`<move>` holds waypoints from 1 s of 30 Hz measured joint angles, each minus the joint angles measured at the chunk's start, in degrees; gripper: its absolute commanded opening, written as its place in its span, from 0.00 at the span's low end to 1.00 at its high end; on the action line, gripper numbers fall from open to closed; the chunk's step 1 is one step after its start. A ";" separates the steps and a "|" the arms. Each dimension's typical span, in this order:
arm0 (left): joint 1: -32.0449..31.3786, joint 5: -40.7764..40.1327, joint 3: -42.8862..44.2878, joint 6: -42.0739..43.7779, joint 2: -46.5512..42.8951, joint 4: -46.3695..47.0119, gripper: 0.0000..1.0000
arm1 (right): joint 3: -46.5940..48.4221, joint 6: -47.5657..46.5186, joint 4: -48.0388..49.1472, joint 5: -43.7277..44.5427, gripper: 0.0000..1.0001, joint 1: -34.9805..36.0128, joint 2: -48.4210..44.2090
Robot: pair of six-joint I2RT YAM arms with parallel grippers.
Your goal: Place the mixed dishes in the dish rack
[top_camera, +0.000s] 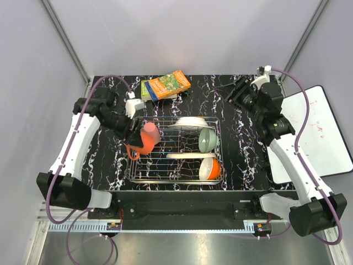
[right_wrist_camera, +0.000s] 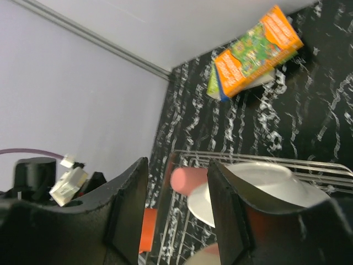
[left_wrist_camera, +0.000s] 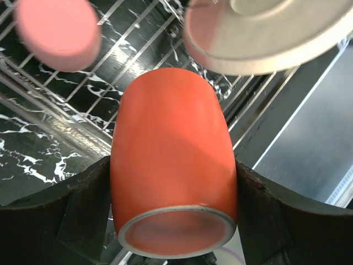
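Note:
My left gripper (top_camera: pixel 132 141) is shut on the orange-red mug (top_camera: pixel 134 150), which hangs over the left edge of the wire dish rack (top_camera: pixel 165 174). In the left wrist view the mug (left_wrist_camera: pixel 171 143) fills the gap between both fingers, its base toward the camera. A pink cup (top_camera: pixel 150 134), a white plate (top_camera: pixel 191 121), a pale green bowl (top_camera: pixel 208 139), a pink-and-cream plate (top_camera: pixel 187 156) and an orange bowl (top_camera: pixel 210 168) sit in the rack. My right gripper (top_camera: pixel 238 93) is raised at the back right, open with nothing between its fingers (right_wrist_camera: pixel 129 210).
Colourful books (top_camera: pixel 168 84) lie at the back of the table behind the rack. A white board (top_camera: pixel 320 130) lies off the table's right side. Grey walls close in the back and both sides.

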 measured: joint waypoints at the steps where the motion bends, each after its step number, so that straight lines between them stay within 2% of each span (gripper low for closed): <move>1: -1.14 -0.52 -0.22 0.04 -0.22 -0.02 0.00 | -0.46 -0.35 -0.76 0.46 0.53 0.00 0.00; 4: -5.01 -3.13 -2.67 -0.22 -0.17 1.01 0.00 | -1.73 -1.62 -3.52 2.16 0.52 0.00 0.00; 10: -8.85 -7.93 -9.79 -1.29 0.68 4.15 0.00 | -2.73 -2.82 -4.52 3.74 0.51 -0.09 -0.39; 21: -15.65 -13.88 -14.25 -5.73 4.11 15.91 0.00 | -4.59 -3.04 -4.76 4.83 0.50 -0.33 -1.95; 30: -17.77 -17.68 -18.38 -7.52 6.58 20.79 0.00 | -5.33 -3.06 -5.40 4.87 0.50 -0.44 -2.40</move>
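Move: The left hand holds the orange mug above the rack; the open near-left section it is taken to lies about 16 cm below, 1 cm back and 3 cm right. The pink cup stands some 10 cm ahead, 3 cm right; the pink plate on edge is 2 cm ahead, 18 cm right, both about 16 cm lower. From the right hand, that section is some 15 cm back, 26 cm left, 31 cm down. Left hand lowers the gripped orange mug about 13 cm towards the rack's near-left section; right hand sinks 5 cm. ##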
